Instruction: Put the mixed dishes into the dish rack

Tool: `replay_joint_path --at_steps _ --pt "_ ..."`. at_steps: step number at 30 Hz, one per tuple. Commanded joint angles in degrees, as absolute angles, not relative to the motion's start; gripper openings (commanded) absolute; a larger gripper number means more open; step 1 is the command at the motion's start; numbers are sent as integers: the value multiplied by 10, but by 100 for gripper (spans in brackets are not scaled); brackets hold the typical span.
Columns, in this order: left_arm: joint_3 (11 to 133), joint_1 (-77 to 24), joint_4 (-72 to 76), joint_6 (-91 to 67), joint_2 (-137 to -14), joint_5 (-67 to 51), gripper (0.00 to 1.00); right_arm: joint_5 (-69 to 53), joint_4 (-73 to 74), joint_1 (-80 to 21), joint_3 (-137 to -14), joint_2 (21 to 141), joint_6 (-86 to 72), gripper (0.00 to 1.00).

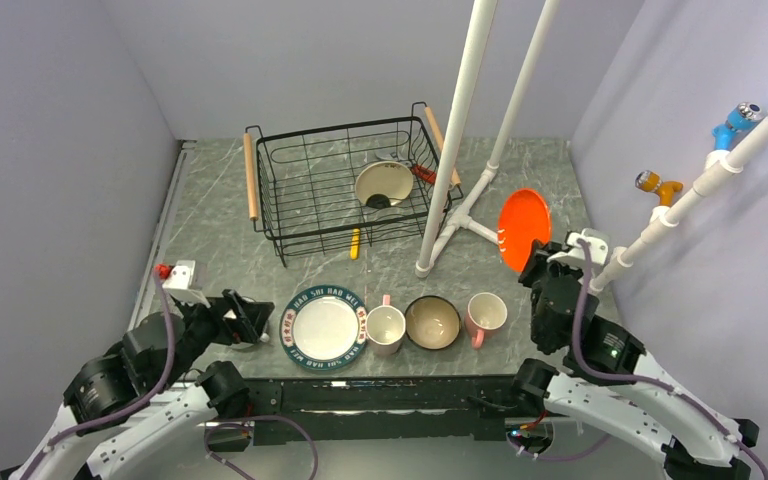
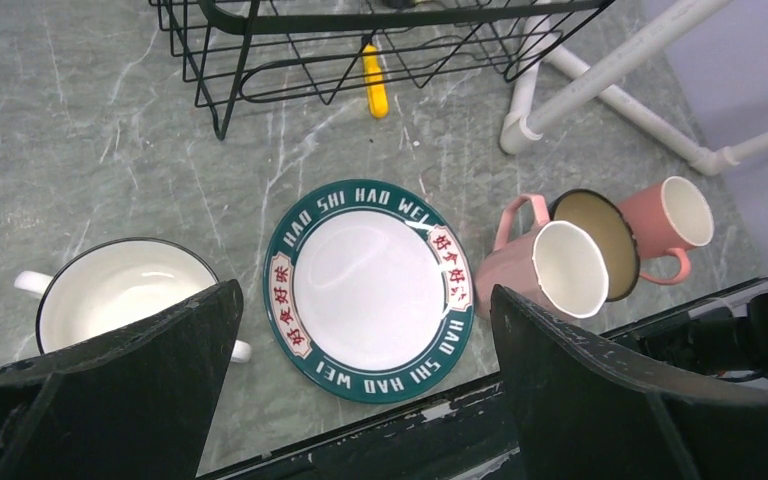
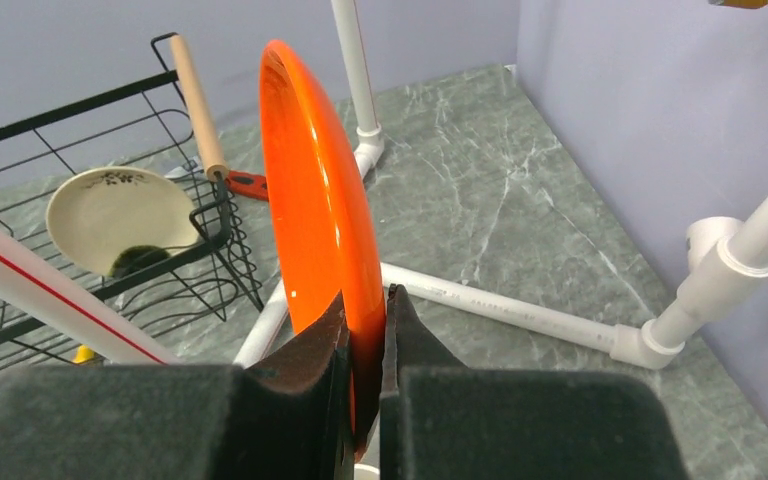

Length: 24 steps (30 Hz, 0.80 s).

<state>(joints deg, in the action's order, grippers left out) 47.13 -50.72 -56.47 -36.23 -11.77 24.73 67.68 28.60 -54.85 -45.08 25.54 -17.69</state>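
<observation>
The black wire dish rack [image 1: 300, 205] stands at the back, with a cream patterned dish [image 1: 384, 183] inside. Along the front edge lie a big plate with a dark green rim [image 1: 324, 327], a pink mug [image 1: 385, 328], a tan-inside dark bowl [image 1: 432, 322] and a second pink mug [image 1: 486, 315]. My left gripper [image 2: 360, 300] hangs open just left of the plate [image 2: 370, 285], over the white handled cup [image 2: 120, 290]. My right gripper [image 3: 365, 300] is shut on the rim of an orange-red dish [image 3: 315, 190], held on edge right of the rack [image 3: 80, 110].
A white pipe frame [image 1: 455, 150] rises just right of the rack, and its foot pipes [image 3: 520, 310] run across the table below the held dish. A yellow tool [image 1: 355, 243] lies under the rack's front edge and a red-handled tool [image 1: 423, 174] lies inside. Walls close in on both sides.
</observation>
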Motion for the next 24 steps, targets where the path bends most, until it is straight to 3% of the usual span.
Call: replay_joint_path --at_steps 1,7,13,19,24 --pt "467 -509 -541 -352 -73 243 99 695 90 -547 -410 272 -57 0" --pt "461 -509 -537 -357 -21 253 99 605 9 -472 -416 333 -13 0" --pt "453 -510 -528 -354 -10 249 99 353 63 -272 -496 438 -76 0" --pt "461 -509 -535 -355 -47 245 99 194 54 -189 -570 525 -77 0" --pt "463 -509 -538 -355 -65 247 100 -10 56 -99 -635 601 -143 0"
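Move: The orange plate is already pinched by its rim in my right hand. The middle of the dish rack it is bound for lies about 24 cm ahead of that hand, 35 cm to the left and 16 cm lower. The cream bowl in the rack is 25 cm ahead and 29 cm left. The nearer white pole's foot stands some 21 cm left and 3 cm ahead, on the table. From my idle left hand, the rack lies about 35 cm ahead and 19 cm right. Keeping the orange plate's rim pinched, I sweep my right hand forward about 14 cm, slowly at first and then faster, carrying the plate clear past the nearer white pole's foot on its right side, towards the rack. Height barely changes; late on the wrist starts turning counter-clockwise, some 10 degrees. ##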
